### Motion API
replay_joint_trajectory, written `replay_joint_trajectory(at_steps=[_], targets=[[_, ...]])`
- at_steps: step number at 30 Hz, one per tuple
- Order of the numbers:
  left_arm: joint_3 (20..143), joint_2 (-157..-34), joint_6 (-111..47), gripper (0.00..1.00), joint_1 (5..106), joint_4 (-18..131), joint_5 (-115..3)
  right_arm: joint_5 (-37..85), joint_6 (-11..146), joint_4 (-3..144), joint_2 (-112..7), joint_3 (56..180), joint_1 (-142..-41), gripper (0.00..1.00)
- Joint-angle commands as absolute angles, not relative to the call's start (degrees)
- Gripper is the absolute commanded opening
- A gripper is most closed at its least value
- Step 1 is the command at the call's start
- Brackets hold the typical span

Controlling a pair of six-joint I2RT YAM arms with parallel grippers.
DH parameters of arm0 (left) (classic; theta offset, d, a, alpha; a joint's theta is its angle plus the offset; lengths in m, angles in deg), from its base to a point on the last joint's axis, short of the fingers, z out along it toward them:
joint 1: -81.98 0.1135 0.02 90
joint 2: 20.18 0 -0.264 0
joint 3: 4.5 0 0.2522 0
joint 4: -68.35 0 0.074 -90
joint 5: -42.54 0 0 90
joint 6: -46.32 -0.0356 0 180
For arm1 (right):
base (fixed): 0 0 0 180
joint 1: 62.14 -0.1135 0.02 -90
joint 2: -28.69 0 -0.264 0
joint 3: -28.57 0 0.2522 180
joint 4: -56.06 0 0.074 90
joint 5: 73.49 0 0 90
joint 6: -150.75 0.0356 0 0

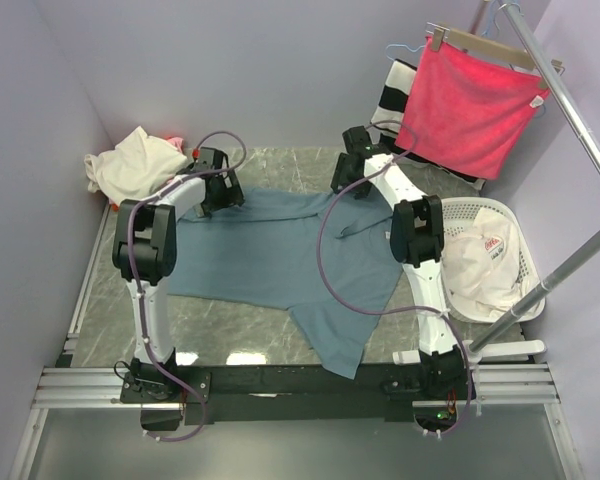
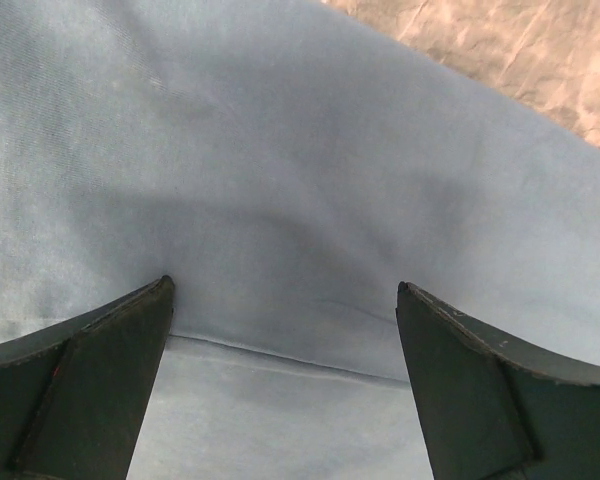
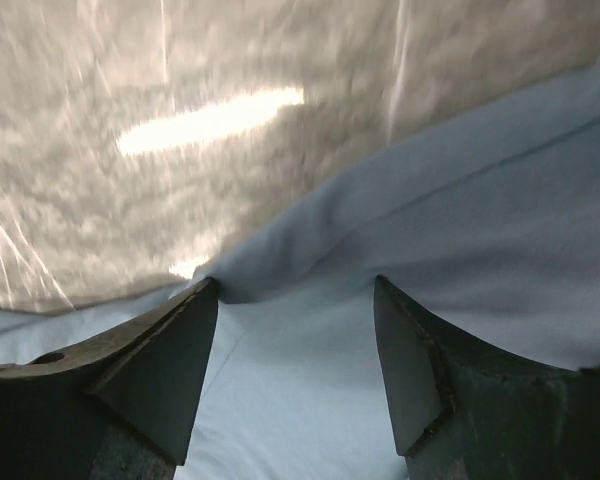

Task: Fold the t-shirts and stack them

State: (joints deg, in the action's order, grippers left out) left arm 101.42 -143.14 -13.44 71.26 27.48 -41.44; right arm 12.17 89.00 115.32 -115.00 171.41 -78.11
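Observation:
A dusty blue-grey t-shirt (image 1: 280,260) lies spread across the middle of the marble table, one corner hanging over the near edge. My left gripper (image 1: 220,192) is open and pressed down over its far left edge; the wrist view shows blue cloth and a seam (image 2: 280,350) between the fingers. My right gripper (image 1: 348,185) is open over the shirt's far right edge, its fingertips (image 3: 202,290) at a raised fold of cloth (image 3: 310,240). A cream t-shirt (image 1: 135,165) with a bit of red cloth lies bunched at far left. A white t-shirt with red print (image 1: 480,255) sits in the basket.
A white laundry basket (image 1: 515,230) stands at the right. A bright pink-red towel (image 1: 470,105) hangs on a hanger at back right, over a black-and-white striped cloth (image 1: 395,90). A metal rack pole (image 1: 570,110) runs along the right. Bare marble (image 3: 130,120) shows beyond the shirt.

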Motion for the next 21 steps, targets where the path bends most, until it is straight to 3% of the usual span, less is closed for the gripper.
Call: replay_joint_trajectory(at_steps=[1,7,13,21], targets=[[93.66,-143.41,-9.4,0.99,71.26,27.69,-49.02,13.77,86.59,117.72,-119.66,178.2,-75.59,0.7],[91.18,-140.95,-7.47,0.99,69.94,29.28,-49.4,13.34,82.03,112.29,-117.83,177.17,-73.92,0.74],[92.14,-134.53,-9.05,1.0,69.24,31.47,-44.13,14.05,81.76,102.18,-101.85,160.05,-74.35,0.76],[90.22,-126.45,-10.28,0.99,68.71,30.25,-40.7,9.13,83.24,108.14,-92.25,149.22,-78.31,0.74]])
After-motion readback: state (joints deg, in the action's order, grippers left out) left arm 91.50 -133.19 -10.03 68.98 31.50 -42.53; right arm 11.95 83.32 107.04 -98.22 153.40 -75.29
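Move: The t-shirt's far edge lies right at the right hand's open fingertips, about 2 cm ahead and 1 cm below, with the laundry basket some 29 cm to that hand's right and 16 cm back. From the left hand, also down at the cloth, the far edge is roughly 4 cm straight ahead and 1 cm below. The white cloth pile sits about 17 cm to the left hand's left and 8 cm farther out. The t-shirt's far right part is smoothed outward by the right hand's open fingers, which slide on forward about 3 cm while drifting right along the far edge, then draw back some 5 cm and rise about 6 cm off the cloth. The left hand, fingers wide open, eases back and right and lifts about 3 cm, with hardly any wrist tilt. ##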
